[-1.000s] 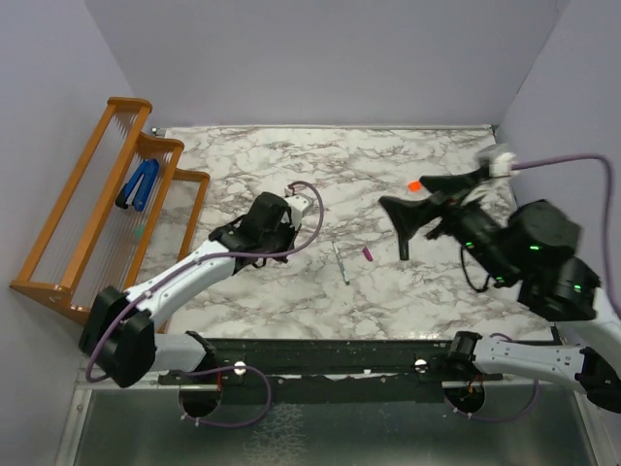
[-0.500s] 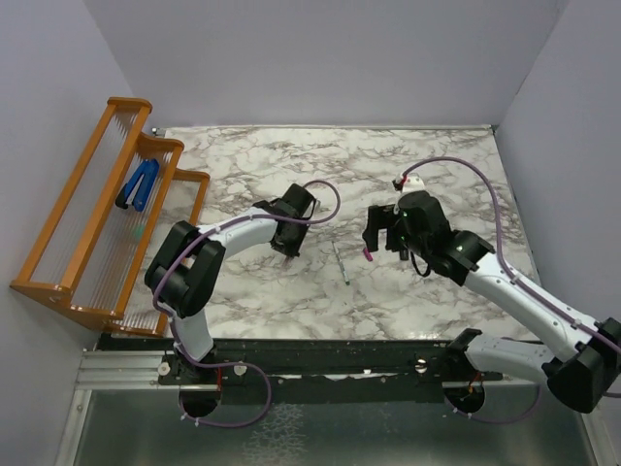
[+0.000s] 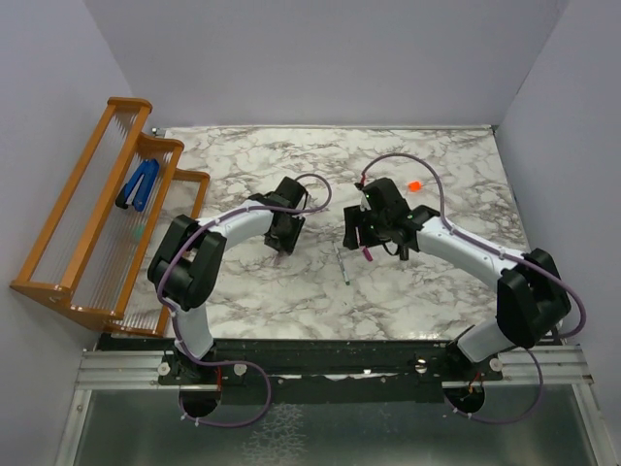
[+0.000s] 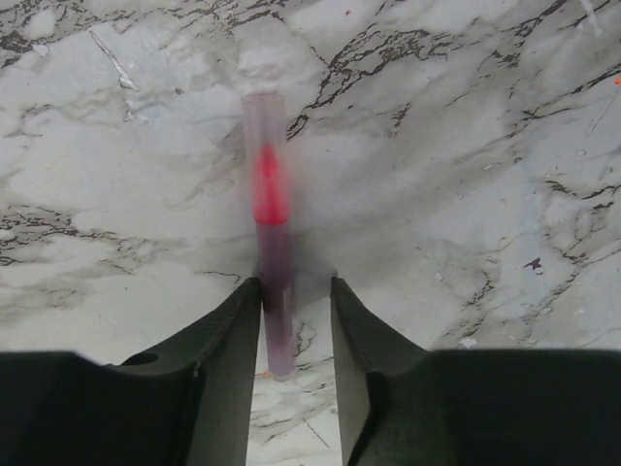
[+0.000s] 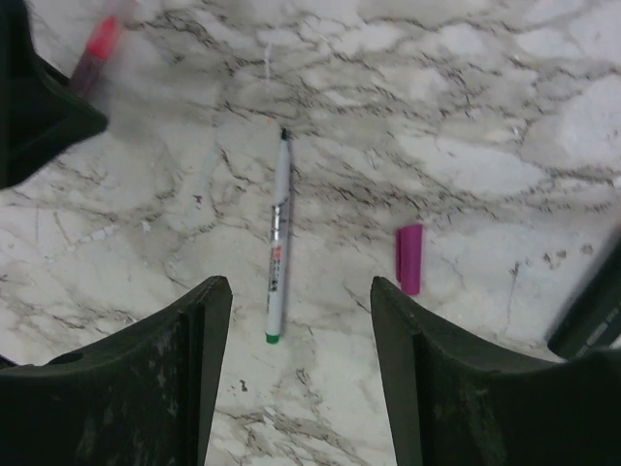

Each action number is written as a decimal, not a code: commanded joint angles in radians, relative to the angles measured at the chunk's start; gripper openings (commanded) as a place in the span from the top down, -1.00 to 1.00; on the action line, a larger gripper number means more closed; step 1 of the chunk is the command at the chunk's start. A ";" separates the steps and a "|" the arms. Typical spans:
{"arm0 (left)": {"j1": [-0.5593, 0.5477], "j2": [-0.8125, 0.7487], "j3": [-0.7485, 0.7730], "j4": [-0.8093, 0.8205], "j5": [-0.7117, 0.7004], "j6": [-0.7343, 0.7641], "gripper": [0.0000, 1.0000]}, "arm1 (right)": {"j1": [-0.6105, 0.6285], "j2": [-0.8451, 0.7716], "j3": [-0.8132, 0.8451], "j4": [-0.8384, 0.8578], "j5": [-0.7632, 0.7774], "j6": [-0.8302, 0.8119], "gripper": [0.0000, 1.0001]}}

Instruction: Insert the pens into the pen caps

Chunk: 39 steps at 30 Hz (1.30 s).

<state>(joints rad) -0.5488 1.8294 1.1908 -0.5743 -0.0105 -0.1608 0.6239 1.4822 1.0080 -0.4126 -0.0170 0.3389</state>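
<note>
A dull pink pen [image 4: 267, 233] with a red middle band lies on the marble between my left gripper's [image 4: 294, 286] fingers. It rests against the left finger, with a gap to the right finger, so the gripper is open. In the top view this gripper [image 3: 281, 243] is left of centre. My right gripper [image 5: 298, 291] hangs open above the table with nothing in it. Ahead of its jaws lie the thin white pen [image 5: 278, 248] and, to the right, the magenta pen cap [image 5: 408, 258]. The orange pen cap [image 3: 414, 184] lies farther back right. The black marker is only partly in view.
An orange wooden rack [image 3: 97, 214] stands along the table's left edge, with a blue clip-shaped object [image 3: 139, 184] on it. The two grippers are close together near the table's middle; the left gripper's tip [image 5: 39, 107] shows in the right wrist view.
The right arm swung in from the far right to above the white pen and magenta cap, its jaws narrowing a little. The left gripper's jaws opened over the pink pen.
</note>
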 commanded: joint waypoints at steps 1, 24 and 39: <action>0.007 -0.002 0.011 -0.021 0.010 0.003 0.17 | -0.002 0.091 0.110 0.035 -0.098 -0.031 -0.24; 0.087 -0.367 0.024 0.031 0.182 0.060 -0.51 | 0.064 0.339 0.186 -0.052 -0.057 -0.063 0.13; 0.089 -0.673 -0.124 0.095 0.337 0.038 -0.47 | 0.065 0.443 0.227 -0.049 -0.048 -0.079 0.99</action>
<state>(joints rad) -0.4629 1.2114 1.1488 -0.5388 0.1864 -0.1078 0.6861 1.8854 1.2236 -0.4500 -0.0746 0.2687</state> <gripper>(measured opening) 0.750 0.074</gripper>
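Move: The white pen's middle lies about 4 cm left of the right hand, 1 cm back and 8 below, its bare tip pointing away from the base. From that hand the purple cap is 3 cm right and 1 ahead, and the black block some 12 cm right and 2 ahead. The left hand's slightly open fingers straddle the pink pen on the table, its middle 2 cm ahead and 1 below; the white pen lies about 15 cm to that hand's right and 2 back. Right hand swings left, sinks about 8 cm and pinches white pen; left opens wider, rises 20 cm. ##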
